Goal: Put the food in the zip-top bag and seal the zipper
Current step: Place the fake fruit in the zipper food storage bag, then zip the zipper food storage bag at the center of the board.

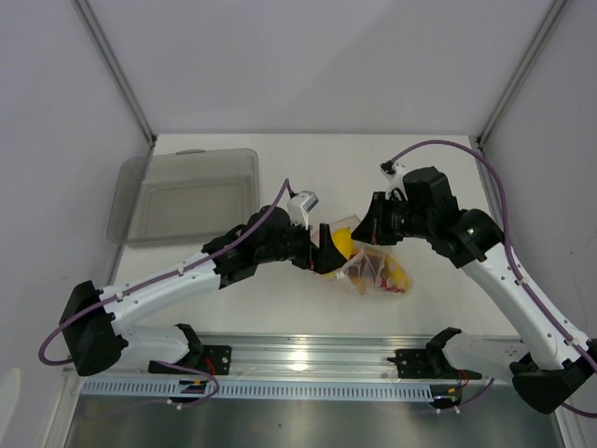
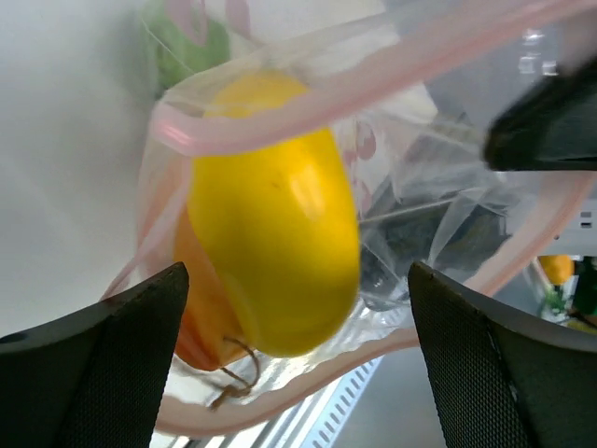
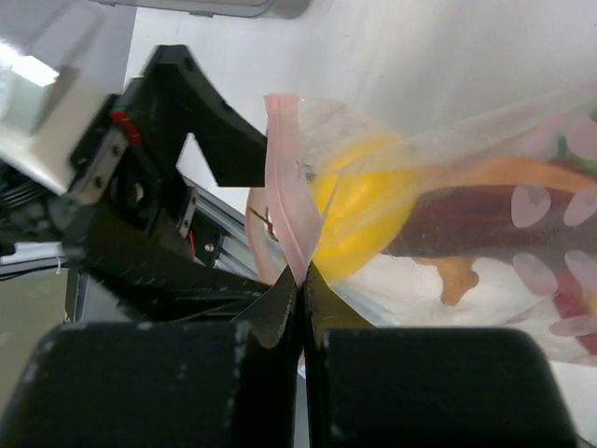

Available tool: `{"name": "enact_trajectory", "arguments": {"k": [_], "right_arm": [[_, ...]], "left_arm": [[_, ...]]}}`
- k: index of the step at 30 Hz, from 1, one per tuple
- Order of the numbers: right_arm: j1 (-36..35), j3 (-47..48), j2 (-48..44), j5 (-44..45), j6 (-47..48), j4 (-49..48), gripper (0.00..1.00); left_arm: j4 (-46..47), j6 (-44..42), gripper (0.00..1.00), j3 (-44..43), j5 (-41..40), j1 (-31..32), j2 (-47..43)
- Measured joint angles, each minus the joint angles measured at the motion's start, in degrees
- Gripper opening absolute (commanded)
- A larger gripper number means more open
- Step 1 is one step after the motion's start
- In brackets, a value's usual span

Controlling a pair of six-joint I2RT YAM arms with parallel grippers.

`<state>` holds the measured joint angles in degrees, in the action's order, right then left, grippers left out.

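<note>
The zip-top bag [image 1: 375, 273] lies mid-table with its mouth held up. My right gripper [image 3: 303, 280] is shut on the pinkish zipper [image 3: 289, 196] at the mouth's edge. A large yellow food piece [image 2: 275, 215] sits in the open mouth, ringed by the zipper [image 2: 373, 79], with an orange piece [image 2: 191, 327] beside it. My left gripper [image 2: 297, 280] is open, its fingers wide on either side of the yellow piece and not touching it. A dark red chili [image 3: 466, 224] and more food show through the plastic. From above, the left gripper [image 1: 326, 254] meets the right gripper [image 1: 370, 230] at the bag.
A grey translucent tray [image 1: 187, 194] rests at the back left of the table. The metal rail [image 1: 308, 359] runs along the near edge. White walls enclose the table on three sides.
</note>
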<state>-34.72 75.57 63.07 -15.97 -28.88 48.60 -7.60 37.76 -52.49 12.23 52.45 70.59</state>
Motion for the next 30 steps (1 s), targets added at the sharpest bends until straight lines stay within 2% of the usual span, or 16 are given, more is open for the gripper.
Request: {"name": "enact_trajectory", "arguments": {"k": [4,8,13,16,25,27,30], "right_arm": [[0.0,0.0,0.0,-0.1,0.0,0.5,0.0],[0.0,0.0,0.0,-1.2,0.4,1.0,0.0],[0.0,0.2,-0.1,-3.0,1.8,2.2,0.0],[0.0,0.4,-0.1,-4.2,2.6,2.9,0.0],[0.0,0.9,-1.2,-8.8,3.7,3.7,0.0],[0.0,1.0,-1.5,-9.2,4.0,3.9,0.0],[0.0,1.1,-2.0,-9.3,4.7,4.3,0.0]], "left_arm": [[-2.8,-4.3,1.0,-2.7,-6.3,3.3,-2.6],[-5.5,-7.1,0.99,-3.6,-14.9,6.3,-9.5],[-7.9,-8.7,1.0,-3.6,-23.3,6.5,-15.9],[-9.4,-9.3,0.99,-3.6,-24.2,6.5,-14.8],[-13.5,-9.0,0.98,-3.6,-21.6,6.0,-2.4],[-13.6,-8.6,0.88,-3.6,-19.9,5.3,-1.6],[-13.1,-7.2,0.58,-3.6,-16.7,3.5,-2.0]]}}
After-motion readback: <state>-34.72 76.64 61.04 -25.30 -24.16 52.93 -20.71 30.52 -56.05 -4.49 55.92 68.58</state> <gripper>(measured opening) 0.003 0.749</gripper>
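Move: The zip bag's open lip is right by the spread left fingers, its free left part about 2 cm ahead, 2 cm to the left and 2 cm below them. The yellow fruit, already let go in the mouth, lies some 3 cm to that hand's right, 1 cm ahead and 2 cm down; the orange-red fruit is about 5 cm back, 3 cm right and 8 cm lower. From the right hand the free lip is about 8 cm left, 1 cm ahead, 7 cm below. The yellow fruit is left behind in the bag as the left hand, fingers wide, lifts out of the mouth some 9 cm while swinging about 6 cm left and tipping up, then drops about 10 cm, easing back right, to the lip's free part and begins closing around it. The right hand keeps its pinch on the lip, drawing it back about 4 cm while turning slightly counter-clockwise. ##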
